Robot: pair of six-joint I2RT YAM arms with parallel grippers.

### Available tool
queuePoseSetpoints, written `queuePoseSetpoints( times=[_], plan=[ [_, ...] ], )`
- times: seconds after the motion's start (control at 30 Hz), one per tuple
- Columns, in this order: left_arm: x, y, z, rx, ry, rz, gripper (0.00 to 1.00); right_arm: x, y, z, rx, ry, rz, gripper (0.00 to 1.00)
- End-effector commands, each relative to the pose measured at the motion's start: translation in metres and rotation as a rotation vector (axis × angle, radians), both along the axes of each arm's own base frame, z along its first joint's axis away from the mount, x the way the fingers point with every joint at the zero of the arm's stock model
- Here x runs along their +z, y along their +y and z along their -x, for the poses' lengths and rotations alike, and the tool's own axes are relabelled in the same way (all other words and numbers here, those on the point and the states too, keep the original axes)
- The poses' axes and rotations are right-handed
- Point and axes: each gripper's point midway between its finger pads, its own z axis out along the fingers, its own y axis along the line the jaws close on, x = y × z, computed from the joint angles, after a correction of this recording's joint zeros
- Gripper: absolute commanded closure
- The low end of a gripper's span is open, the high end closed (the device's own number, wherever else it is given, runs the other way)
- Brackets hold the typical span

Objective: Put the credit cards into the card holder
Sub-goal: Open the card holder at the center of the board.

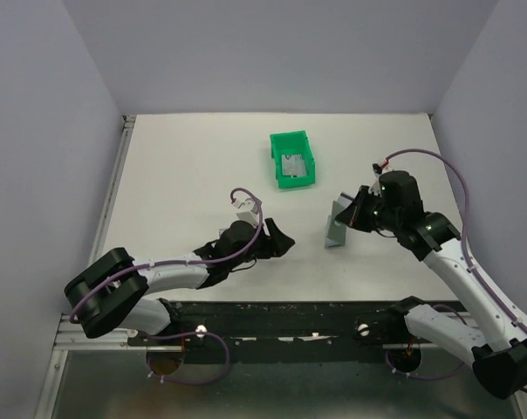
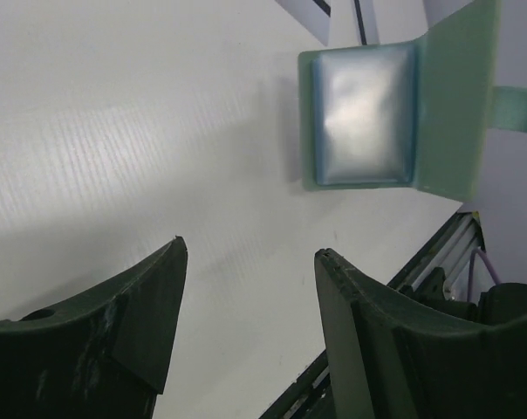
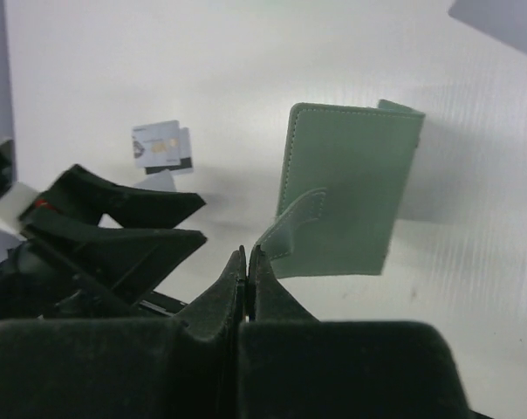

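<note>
The card holder [image 1: 337, 227] hangs open above the table, right of centre. In the left wrist view its pale pocket half [image 2: 361, 113] hangs upright, as does the other half [image 2: 455, 100]. My right gripper [image 3: 247, 253] is shut on the card holder's strap [image 3: 297, 223], holding it up. My left gripper [image 2: 252, 250] is open and empty, low over bare table just short of the holder. Silvery credit cards [image 1: 294, 163] lie in the green bin. Two small pale cards [image 3: 163, 144] show beyond the left gripper's fingers [image 3: 115, 223].
The bright green bin [image 1: 282, 142] sits at the back centre of the white table. Grey walls close off the left, right and far sides. A black rail [image 1: 290, 310] runs along the near edge by the arm bases.
</note>
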Motion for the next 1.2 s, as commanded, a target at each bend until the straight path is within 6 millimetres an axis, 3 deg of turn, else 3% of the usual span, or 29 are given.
queuePoseSetpoints(
  times=[0.0, 0.13, 0.37, 0.47, 0.57, 0.8, 0.9, 1.03, 1.17],
  plan=[
    [0.026, -0.013, -0.006, -0.03, -0.04, 0.197, 0.29, 0.042, 0.007, 0.008, 0.089, -0.056, -0.033, 0.99],
    [0.033, -0.017, 0.0, -0.077, -0.049, 0.293, 0.29, 0.062, 0.021, 0.015, 0.156, -0.059, -0.102, 0.99],
    [0.073, -0.011, 0.01, -0.121, -0.129, 0.608, 0.28, 0.093, 0.034, 0.025, 0.218, -0.097, -0.202, 0.99],
    [0.075, -0.012, 0.014, -0.143, -0.109, 0.657, 0.29, 0.079, 0.034, 0.025, 0.217, -0.062, -0.193, 0.99],
    [0.075, -0.008, 0.019, -0.153, -0.121, 0.649, 0.3, 0.048, 0.032, 0.023, 0.204, -0.002, -0.155, 0.99],
    [0.058, 0.003, 0.024, -0.126, -0.104, 0.558, 0.3, -0.008, 0.028, 0.017, 0.182, 0.08, -0.088, 0.99],
    [0.055, 0.001, 0.024, -0.131, -0.097, 0.537, 0.3, -0.015, 0.038, 0.02, 0.233, 0.107, -0.124, 1.0],
    [0.055, -0.003, 0.023, -0.136, -0.099, 0.502, 0.33, -0.007, 0.054, 0.022, 0.286, 0.103, -0.219, 0.99],
    [0.05, -0.009, 0.02, -0.136, -0.094, 0.402, 0.34, -0.01, 0.054, 0.024, 0.296, 0.096, -0.226, 1.0]
  ],
)
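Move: The card holder already hangs half-open by its strap from my shut right fingers, its middle about 2 cm ahead, 1 cm left and 4 cm below them; a loose card lies some 11 cm ahead, 5 cm right and 17 cm below. My open left gripper is roughly 15 cm to the right hand's left, 1 cm back and 8 cm lower. From my left hand the holder is about 13 cm right, 2 cm ahead and 4 cm higher, with the card pair some 12 cm left, 3 cm ahead and 11 cm below. Keeping the strap pinched, my right hand lifts about 7 cm, then sinks some 10 cm, working left and slightly back and turning a little counter-clockwise to bring the holder to my left gripper. My left hand stays open, eases back a couple of centimetres, dips and then rises, while its wrist rolls some 25 degrees so the fingers swing up from a downward slant to nearly level. ##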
